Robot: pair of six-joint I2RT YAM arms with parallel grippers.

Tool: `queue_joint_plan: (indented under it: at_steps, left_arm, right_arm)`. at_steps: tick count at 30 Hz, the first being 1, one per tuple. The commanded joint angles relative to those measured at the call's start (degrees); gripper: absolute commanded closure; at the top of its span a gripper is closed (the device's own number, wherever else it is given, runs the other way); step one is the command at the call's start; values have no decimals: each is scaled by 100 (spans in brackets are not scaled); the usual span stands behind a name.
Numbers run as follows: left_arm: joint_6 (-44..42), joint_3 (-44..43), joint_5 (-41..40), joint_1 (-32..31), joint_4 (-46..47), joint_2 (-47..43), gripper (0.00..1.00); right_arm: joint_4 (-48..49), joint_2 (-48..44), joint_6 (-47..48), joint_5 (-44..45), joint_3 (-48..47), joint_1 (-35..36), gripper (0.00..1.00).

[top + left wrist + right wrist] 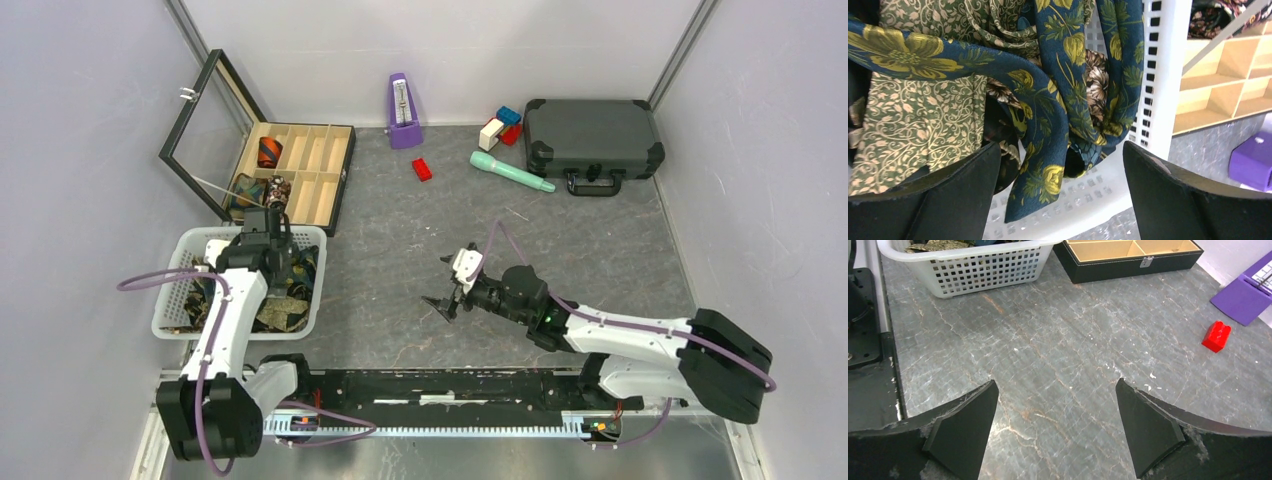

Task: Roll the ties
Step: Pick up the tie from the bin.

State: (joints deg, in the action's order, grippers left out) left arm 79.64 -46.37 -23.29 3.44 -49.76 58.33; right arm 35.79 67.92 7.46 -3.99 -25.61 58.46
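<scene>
Several loose ties (288, 308) lie heaped in a white basket (172, 292) at the left. My left gripper (277, 258) hangs over that heap, open. In the left wrist view its jaws (1060, 146) stand wide, not touching the fabric. A navy tie with yellow flowers (1048, 100) hangs between them, an olive scroll-print tie (923, 120) lies to its left, and a brown floral tie (1096, 80) is behind. Rolled ties (269, 152) sit in the wooden box (325, 165). My right gripper (445, 287) is open over bare table, empty (1057, 383).
The box's glass lid (205, 125) stands open behind the basket. At the back are a purple metronome (403, 112), a red block (422, 169), a teal tool (510, 170), small coloured blocks (500, 128) and a dark case (592, 140).
</scene>
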Motion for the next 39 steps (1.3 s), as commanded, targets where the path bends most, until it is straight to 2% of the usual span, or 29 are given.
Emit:
queue_joint_plan:
  at_steps: [1,10,18,24,28,30,39]
  left_arm:
    - [778,146,-21,122,530,188,4]
    - [1028,220,-56,332,750,529,6]
    - [932,387,-53,472,1094,829,20]
    - [856,574,-14,489,1400,747,54]
    - [809,695,-63,499,1481,522,85]
    - [758,755,-80,508,1510,366,97]
    - [13,621,-343,526,1605,-1041,98]
  right_arm:
    - [-207,-537,-236,-23,275,23,5]
    - [-742,-1165,-195,-4,632,34,5]
    - [-905,-1430,-192,51,813,34,6]
    - [-984,-1509,-175,77,847,34,5]
    - [-1028,-1538,-163,99,833,34,5]
    - [-1039,-1556,-156,111,830,35,6]
    - [-1116,-1726,-219,171,774,33,5]
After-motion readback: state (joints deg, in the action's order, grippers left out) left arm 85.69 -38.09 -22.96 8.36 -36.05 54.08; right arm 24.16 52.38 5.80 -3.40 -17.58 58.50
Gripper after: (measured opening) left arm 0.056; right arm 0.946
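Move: The part of the navy-and-gold tie to grab lies in the bin, about 2 cm ahead of the open left gripper, 2 cm to its left and 5 cm below. The olive tie lies some 10 cm back and 2 cm to the right, at similar depth. The wooden tie box's middle is roughly 18 cm ahead, 4 cm right and 9 cm lower. From the right gripper, the navy tie is about 36 cm left, 6 cm ahead and 10 cm below. Bring the left gripper down about 5 cm into the bin, easing it forward and left over the navy tie with a slight counter-clockwise turn. Shut the fingers to pinch the tie near the bin's front-right corner, then raise it some 4 cm, tipping the fingers a little forward. Meanwhile draw the open right gripper right, back and slightly down, away from the bin. ##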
